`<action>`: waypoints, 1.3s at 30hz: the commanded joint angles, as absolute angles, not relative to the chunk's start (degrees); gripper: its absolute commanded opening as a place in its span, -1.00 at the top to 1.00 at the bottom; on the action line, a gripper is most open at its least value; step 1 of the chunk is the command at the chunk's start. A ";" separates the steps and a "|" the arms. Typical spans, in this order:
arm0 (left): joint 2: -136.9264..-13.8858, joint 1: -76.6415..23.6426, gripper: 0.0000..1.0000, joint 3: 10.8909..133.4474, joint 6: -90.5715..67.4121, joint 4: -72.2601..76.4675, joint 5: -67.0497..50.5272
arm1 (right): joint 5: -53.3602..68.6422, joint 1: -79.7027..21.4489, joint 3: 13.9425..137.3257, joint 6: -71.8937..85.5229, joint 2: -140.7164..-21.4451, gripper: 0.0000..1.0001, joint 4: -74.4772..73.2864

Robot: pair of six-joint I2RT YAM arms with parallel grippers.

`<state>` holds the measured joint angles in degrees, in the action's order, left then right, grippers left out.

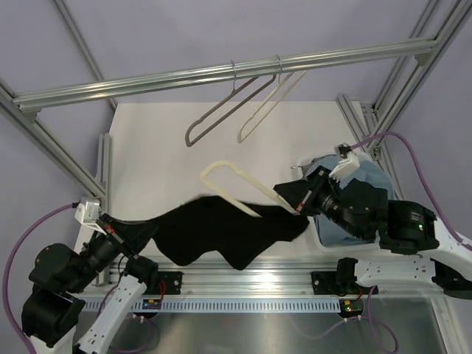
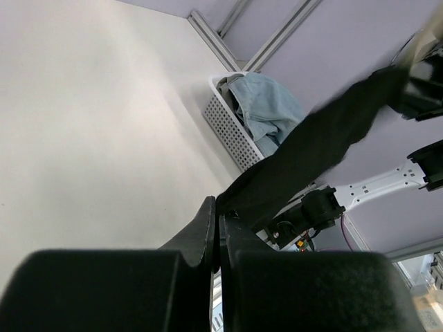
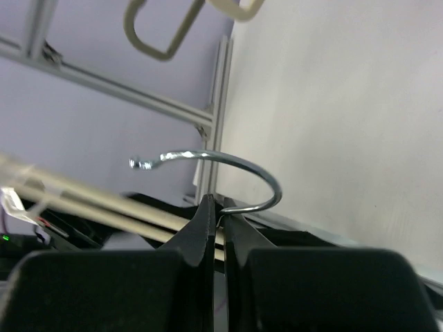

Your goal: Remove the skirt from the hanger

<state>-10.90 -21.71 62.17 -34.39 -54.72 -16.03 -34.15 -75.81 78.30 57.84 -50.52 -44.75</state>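
Note:
The skirt is in view. The grey-taupe hanger point(image 1: 221, 112) hangs bare on the rail point(image 1: 147, 80), far from both grippers. The plain black skirt point(image 1: 221, 234) is stretched across the near table between the arms. My left gripper point(image 1: 129, 230) point(image 2: 218, 218) is shut on its left end, and the cloth point(image 2: 311, 152) runs off taut toward the right arm. A pale cream hanger point(image 1: 221, 171) sticks out of the garment's top edge. My right gripper point(image 1: 296, 209) point(image 3: 219, 207) is shut on the base of that hanger's wire hook point(image 3: 266, 183).
A second cream hanger point(image 1: 269, 103) hangs on the rail beside the grey-taupe one. A white perforated basket point(image 2: 232, 128) holding light blue jeans point(image 2: 266, 104) point(image 1: 372, 177) stands at the right, partly under the right arm. Aluminium frame posts border the table.

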 commanded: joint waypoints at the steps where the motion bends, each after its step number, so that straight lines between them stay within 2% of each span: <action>1: -8.53 -21.27 1.00 61.45 -33.05 -53.72 -12.00 | -48.69 -74.71 78.93 56.70 -44.48 1.00 -51.59; 8: -10.10 -21.18 1.00 58.27 -31.73 -47.64 -30.65 | -42.39 -74.79 79.62 47.04 -48.68 1.00 -44.04; 9: -11.06 -21.18 0.85 58.53 -31.03 -47.38 -32.76 | -41.84 -74.71 81.20 45.28 -50.43 1.00 -45.43; 10: -12.03 -21.27 0.46 58.97 -30.68 -47.11 -35.65 | -41.40 -74.71 84.17 44.74 -53.93 1.00 -46.66; 11: -13.87 -21.27 -0.32 60.63 -30.41 -47.46 -35.94 | -39.92 -74.71 85.24 43.95 -55.44 1.00 -47.28; 13: -15.20 -21.27 -0.58 63.09 -28.75 -49.21 -34.64 | -37.72 -74.79 85.35 41.84 -57.03 1.00 -45.45; 14: -16.08 -21.27 -0.80 64.50 -28.22 -50.18 -33.32 | -34.92 -74.79 84.65 40.62 -56.95 1.00 -41.87; 16: -16.61 -21.27 -0.97 67.75 -26.81 -52.54 -30.25 | -33.32 -74.79 83.15 39.91 -56.60 1.00 -39.65; 24: -16.26 -21.27 -0.98 66.80 -25.31 -57.83 -23.38 | -22.68 -74.71 85.96 35.25 -56.25 1.00 -42.27; 31: -15.03 -21.18 -0.98 62.50 -27.51 -50.91 -27.77 | -19.87 -74.79 85.08 35.95 -52.57 1.00 -44.56; 39: -14.41 -21.18 -0.98 56.17 -32.16 -39.83 -36.47 | -4.33 -74.71 84.98 39.28 -49.83 1.00 -29.02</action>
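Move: Level with the left hand, which already pinches one edge of the black skirt, the skirt's middle lies about 17 cm to its right, 2 cm back and slightly lower. From the right hand, still gripping the hanger by its hook, the skirt's middle is some 16 cm left, 4 cm back and 6 cm below. The laundry basket stands roughly 19 cm to the right hand's right, 8 cm farther out and about 32 cm down. Drawing the hanger about 5 cm further right and a little up, the right hand then swings back left some 8 cm while dipping, and finally retreats about 7 cm towards its base, rising and turning counter-clockwise. The left hand eases right, opens wide to let go of the skirt's edge, bobs up and down, and ends 4 cm right of its start. ##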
